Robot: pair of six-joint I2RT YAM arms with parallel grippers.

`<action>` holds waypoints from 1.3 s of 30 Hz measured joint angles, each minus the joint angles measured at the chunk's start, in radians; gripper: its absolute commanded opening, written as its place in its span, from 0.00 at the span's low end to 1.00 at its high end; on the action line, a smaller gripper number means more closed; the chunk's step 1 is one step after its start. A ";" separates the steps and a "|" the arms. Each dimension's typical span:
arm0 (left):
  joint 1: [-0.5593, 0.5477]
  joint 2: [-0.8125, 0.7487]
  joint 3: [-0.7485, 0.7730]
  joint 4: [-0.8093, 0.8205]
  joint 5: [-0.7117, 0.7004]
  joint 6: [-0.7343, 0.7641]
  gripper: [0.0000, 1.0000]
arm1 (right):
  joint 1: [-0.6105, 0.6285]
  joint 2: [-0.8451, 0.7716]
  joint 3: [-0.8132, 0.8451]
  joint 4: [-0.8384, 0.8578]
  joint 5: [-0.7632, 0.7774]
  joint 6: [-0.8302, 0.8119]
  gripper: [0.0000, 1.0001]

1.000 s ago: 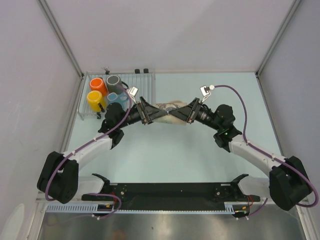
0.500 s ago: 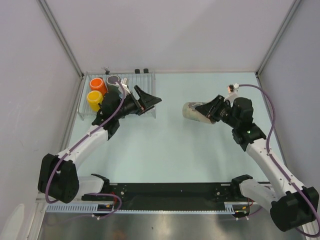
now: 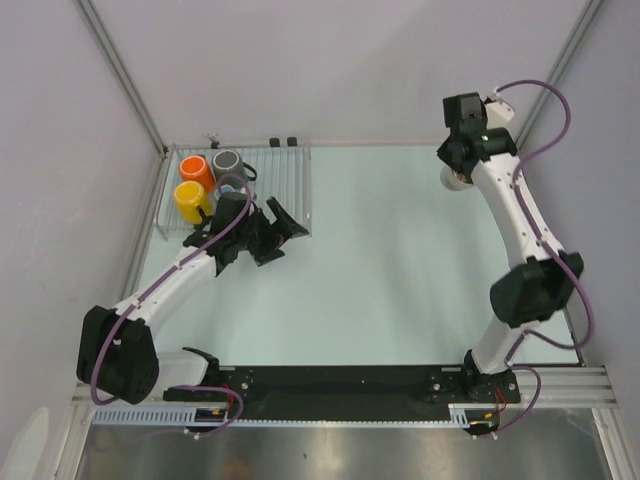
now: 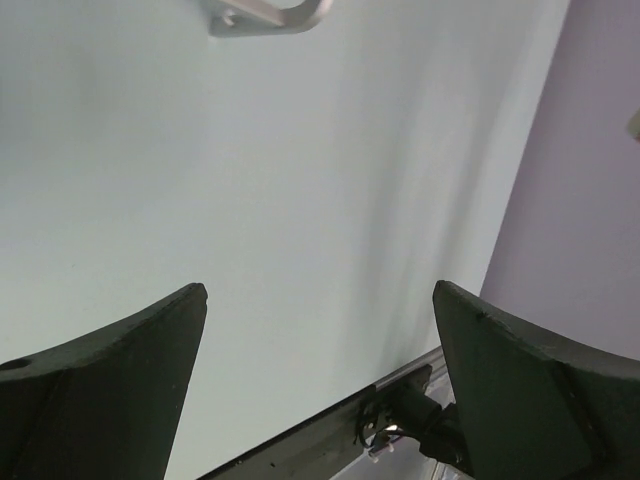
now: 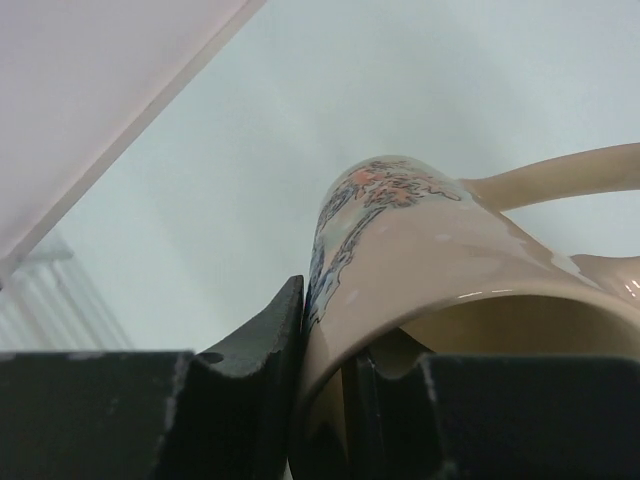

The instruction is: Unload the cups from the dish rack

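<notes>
The clear dish rack (image 3: 287, 172) stands at the back left. In it are an orange cup (image 3: 196, 168), a dark grey cup (image 3: 226, 160) and a yellow cup (image 3: 187, 196); a fourth, pale cup (image 3: 233, 183) is partly hidden by my left arm. My left gripper (image 3: 283, 231) (image 4: 320, 292) hangs open and empty over the table, by the rack's front right corner. At the far right back, my right gripper (image 3: 457, 170) (image 5: 335, 330) is shut on the rim of a cream cup (image 5: 420, 250) (image 3: 456, 181) with a flower print, one finger inside, one outside.
Metal frame posts (image 3: 545, 90) and pale walls close in the back corners, close to my right wrist. The black base rail (image 3: 340, 385) runs along the near edge. A grey curved metal piece (image 4: 265, 12) shows at the top of the left wrist view.
My right arm swung from the table's middle to the far right back, carrying the cream cup. My left gripper let go of it, opened wide and drew back beside the rack.
</notes>
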 measured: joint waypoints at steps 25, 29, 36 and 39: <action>0.000 0.010 -0.037 -0.095 -0.088 0.042 0.97 | -0.335 0.272 -0.201 -0.026 -0.017 0.057 0.00; 0.000 0.018 -0.037 -0.095 -0.088 0.042 0.97 | -0.345 0.297 -0.195 -0.012 -0.019 0.057 0.00; 0.000 0.040 -0.037 -0.095 -0.088 0.042 0.96 | -0.362 0.309 -0.187 -0.006 -0.032 0.056 0.05; 0.000 0.045 -0.037 -0.097 -0.088 0.042 0.97 | -0.364 0.310 -0.187 -0.003 -0.037 0.055 0.28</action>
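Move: Your right hand already holds the floral cup by its rim; its middle is about 4 cm below the hand point and 2 cm to the right. The bare patch for it lies some 27 cm below the hand, about 16 cm right and 4 cm back. The table's right edge runs roughly 28 cm right of the hand, level with that patch. From the left hand, the patch is about 9 cm ahead, 51 cm right and 14 cm down. Keep the right fingers pinched on the cup's rim and sink the hand about 20 cm while swinging it some 15 cm right towards the bare patch. After a brief push forward, draw back a little, tipping the fingers down and turning the wrist clockwise, then ease to a stop. Lower the empty, open left gripper about 5 cm, drifting slightly left. ##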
